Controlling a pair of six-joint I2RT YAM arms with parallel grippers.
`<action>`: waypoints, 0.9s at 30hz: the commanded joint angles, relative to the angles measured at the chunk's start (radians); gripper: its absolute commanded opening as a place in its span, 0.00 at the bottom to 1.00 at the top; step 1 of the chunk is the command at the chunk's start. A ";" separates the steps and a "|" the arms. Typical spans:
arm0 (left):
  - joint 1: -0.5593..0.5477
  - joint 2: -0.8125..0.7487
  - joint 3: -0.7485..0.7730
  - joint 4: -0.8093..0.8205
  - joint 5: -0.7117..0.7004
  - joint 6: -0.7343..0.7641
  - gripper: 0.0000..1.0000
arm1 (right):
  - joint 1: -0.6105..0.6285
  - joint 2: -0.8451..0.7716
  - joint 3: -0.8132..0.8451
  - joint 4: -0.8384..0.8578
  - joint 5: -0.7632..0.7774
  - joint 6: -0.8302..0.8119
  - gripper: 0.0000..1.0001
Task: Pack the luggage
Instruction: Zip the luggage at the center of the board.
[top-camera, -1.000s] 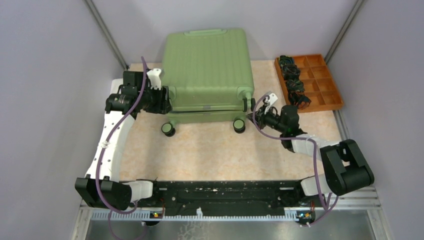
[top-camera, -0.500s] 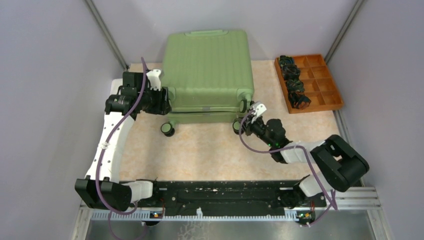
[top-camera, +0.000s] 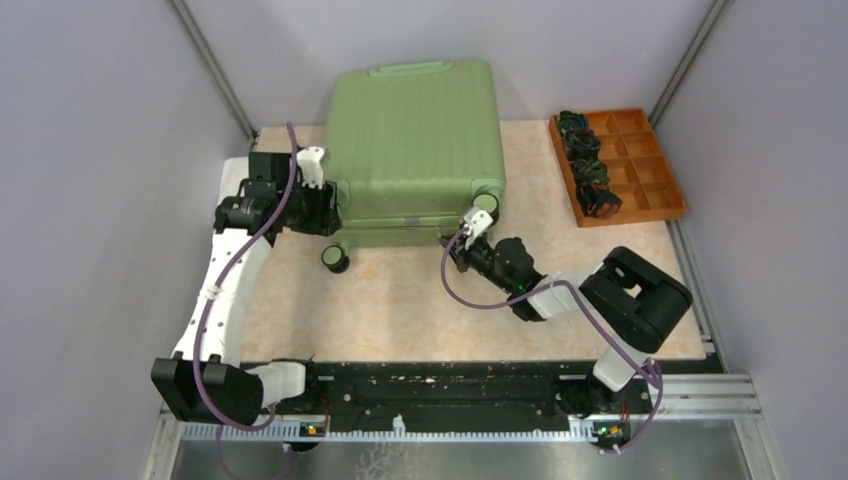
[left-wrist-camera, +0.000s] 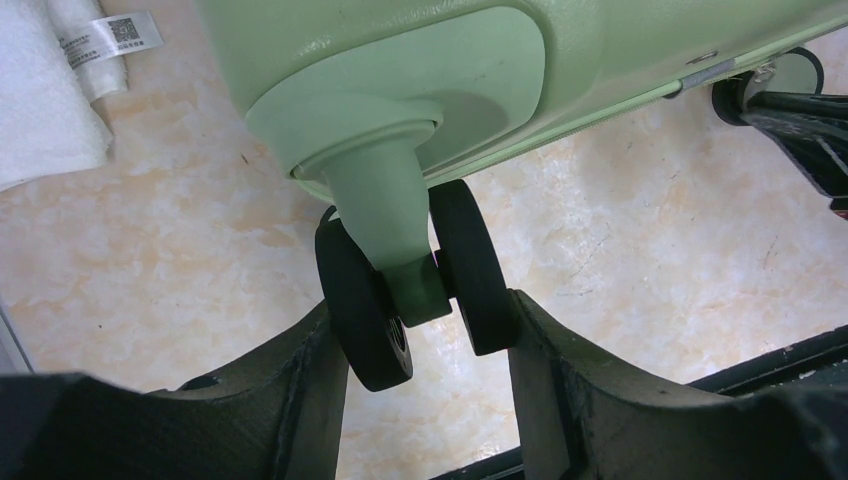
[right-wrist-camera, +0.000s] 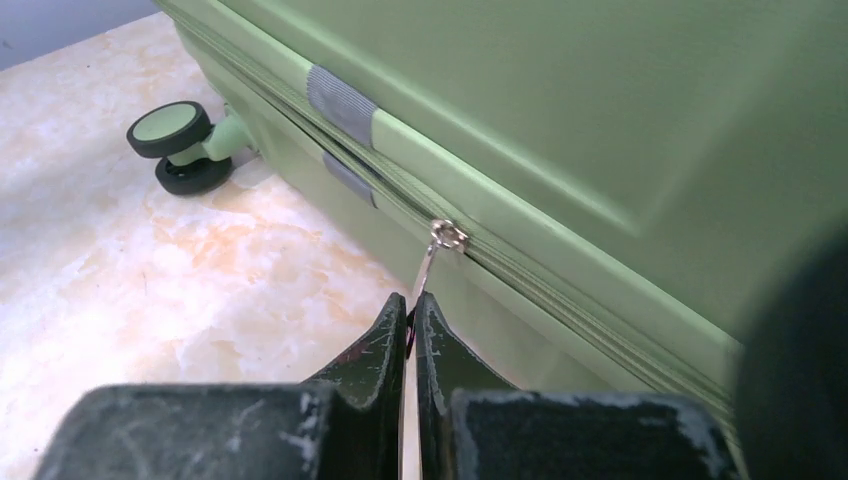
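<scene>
The light-green ribbed luggage (top-camera: 415, 130) lies shut at the back of the table. My left gripper (top-camera: 333, 205) is at its near left corner. In the left wrist view its fingers (left-wrist-camera: 310, 370) press both sides of a twin black wheel (left-wrist-camera: 470, 265) on a green stem, so that gripper (left-wrist-camera: 420, 320) is shut on the wheel. My right gripper (top-camera: 453, 246) is at the front seam, right of the middle. It (right-wrist-camera: 410, 310) is shut on the thin metal zipper pull (right-wrist-camera: 428, 268), whose slider sits on the zip between the two shells (right-wrist-camera: 600, 110).
An orange compartment tray (top-camera: 660, 190) with black items (top-camera: 585, 165) in its left cells stands at the right. A white cloth with a label (left-wrist-camera: 50, 110) lies left of the luggage. Another wheel (top-camera: 336, 258) rests on the table in front. Grey walls close in on both sides.
My right gripper has slid left along the front seam with the zipper pull, from the right corner toward the middle. The left gripper has stayed on the wheel.
</scene>
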 joint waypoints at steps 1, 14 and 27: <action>-0.031 -0.059 0.025 0.197 0.187 0.020 0.00 | 0.108 0.051 0.102 0.088 -0.135 0.027 0.00; -0.046 -0.072 -0.018 0.196 0.203 0.035 0.00 | 0.206 0.252 0.315 0.083 -0.081 0.030 0.00; -0.057 -0.077 -0.022 0.195 0.205 0.045 0.00 | 0.282 0.439 0.557 0.035 -0.071 0.032 0.00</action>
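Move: Some 24 cm to the right hand's left and 2 cm ahead, about level, lies the zip's left corner, where the held zip slider is being taken. The grey tab stands 7 cm left and 2 cm ahead of the right hand, on the way; the lower left wheel is 25 cm left, 3 cm back and 7 cm below. From the left hand, set on the upper left wheel, that corner is about 5 cm ahead, straight in line and 9 cm lower. Pulling the zip slider by its tab along the luggage's near side, the right hand runs steadily and level about 15 cm to the left, past the grey tab and towards the left wheels. Its shut fingers keep their pinch and turn some 10 degrees counter-clockwise. The left hand keeps its hold around the upper left wheel and sinks about 1 cm. ##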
